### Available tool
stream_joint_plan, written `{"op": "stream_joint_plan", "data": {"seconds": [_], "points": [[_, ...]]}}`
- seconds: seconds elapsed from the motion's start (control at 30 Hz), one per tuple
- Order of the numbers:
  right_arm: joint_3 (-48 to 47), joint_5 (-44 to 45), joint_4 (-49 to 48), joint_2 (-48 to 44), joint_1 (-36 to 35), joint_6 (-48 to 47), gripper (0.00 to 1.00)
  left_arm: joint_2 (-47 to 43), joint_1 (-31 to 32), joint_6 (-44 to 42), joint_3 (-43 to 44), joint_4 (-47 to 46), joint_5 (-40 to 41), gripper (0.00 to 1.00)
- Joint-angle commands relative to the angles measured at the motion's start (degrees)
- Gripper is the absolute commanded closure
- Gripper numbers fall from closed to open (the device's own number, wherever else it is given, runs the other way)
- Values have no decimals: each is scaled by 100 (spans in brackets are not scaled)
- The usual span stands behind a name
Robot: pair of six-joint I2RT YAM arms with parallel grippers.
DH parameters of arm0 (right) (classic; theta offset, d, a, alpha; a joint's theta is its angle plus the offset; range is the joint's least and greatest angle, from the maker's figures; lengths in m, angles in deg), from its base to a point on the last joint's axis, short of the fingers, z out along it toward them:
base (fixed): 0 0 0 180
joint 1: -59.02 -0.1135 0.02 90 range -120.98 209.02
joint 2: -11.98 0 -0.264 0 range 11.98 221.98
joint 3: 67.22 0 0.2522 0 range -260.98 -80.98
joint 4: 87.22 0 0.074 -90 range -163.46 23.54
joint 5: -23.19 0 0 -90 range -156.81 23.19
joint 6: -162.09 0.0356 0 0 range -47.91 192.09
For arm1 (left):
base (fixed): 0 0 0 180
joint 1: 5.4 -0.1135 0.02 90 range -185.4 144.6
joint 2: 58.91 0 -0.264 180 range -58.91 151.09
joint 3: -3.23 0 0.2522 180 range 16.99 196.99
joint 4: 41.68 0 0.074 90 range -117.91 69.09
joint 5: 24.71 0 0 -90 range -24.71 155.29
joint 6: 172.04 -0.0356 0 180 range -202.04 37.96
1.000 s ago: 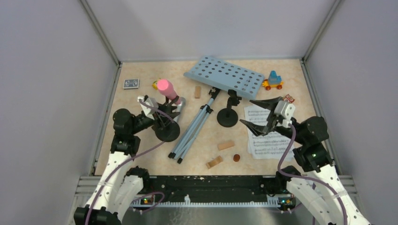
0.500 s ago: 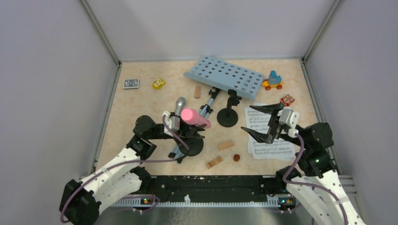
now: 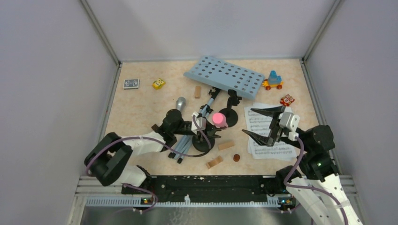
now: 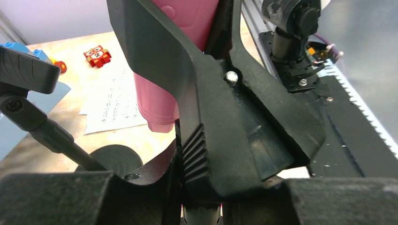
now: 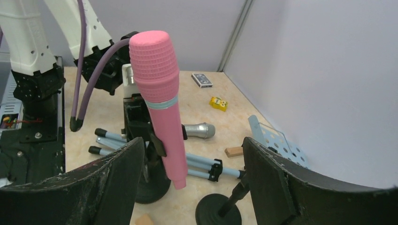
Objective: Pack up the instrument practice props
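Observation:
My left gripper (image 3: 199,125) is shut on the stem of a black round-based mic holder (image 3: 202,143) at mid table. The pink microphone (image 3: 217,118) stands clipped in it and fills the left wrist view as the pink microphone (image 4: 164,101). My right gripper (image 3: 248,121) hangs open over the white sheet music (image 3: 268,140), facing the pink microphone (image 5: 162,108). A second mic holder (image 3: 227,117) stands just behind. The silver microphone (image 3: 180,103) lies on the table. The pale blue music rack (image 3: 224,77) lies at the back, its tripod legs (image 3: 209,104) running under my left arm.
Wooden blocks (image 3: 225,145) and a small brown piece (image 3: 236,157) lie near the front. A yellow toy (image 3: 158,84) and a card box (image 3: 131,83) sit at the back left. A toy vehicle (image 3: 272,81) and a red owl tile (image 3: 287,100) are at the back right. Walls close three sides.
My left arm has carried the holder with the pink microphone from the back left to the table's middle, uncovering the silver microphone. My right gripper has drifted slightly nearer, still open.

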Motion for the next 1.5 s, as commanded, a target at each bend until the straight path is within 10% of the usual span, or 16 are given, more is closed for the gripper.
{"op": "stream_joint_plan", "data": {"seconds": [0.0,0.7,1.2,1.47], "points": [[-40,78,316,-118,-31,-294,24,603,17,-458,585,-1531,-349,100],[-89,180,785,-221,-35,-628,23,2559,297,1535,682,-4613,-696,96],[-182,86,968,-198,-36,-705,23,2024,295,986,4,-3795,16,3],[-309,-438,1222,-3,-39,-802,23,1441,300,1173,-572,-3719,755,1]]}}
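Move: The left hand, still gripping the pink microphone's black stand, is taking it to a spot about 6 cm to its right, a centimetre back and 15 cm below. A wooden block lies beside that spot, some 7 cm right and level with the hand; a second block is 8 cm back, 3 cm right, and a brown cylinder 6 cm back, 12 cm right. The other stand's base is 12 cm ahead, 8 cm right. From the idle right hand the spot lies roughly 9 cm left, 2 cm ahead, 32 cm down. Keeping its grip on the stand's neck, the left hand carries it rightward about 5 cm and down 2–3 cm, swinging some 3 cm forward and back again, with a clockwise wrist turn of about 10 degrees; the base pushes the near block aside. Then the fingers open wide, let go, and ease 2 cm back left, rising slightly. The empty right hand sinks about 3 cm. ##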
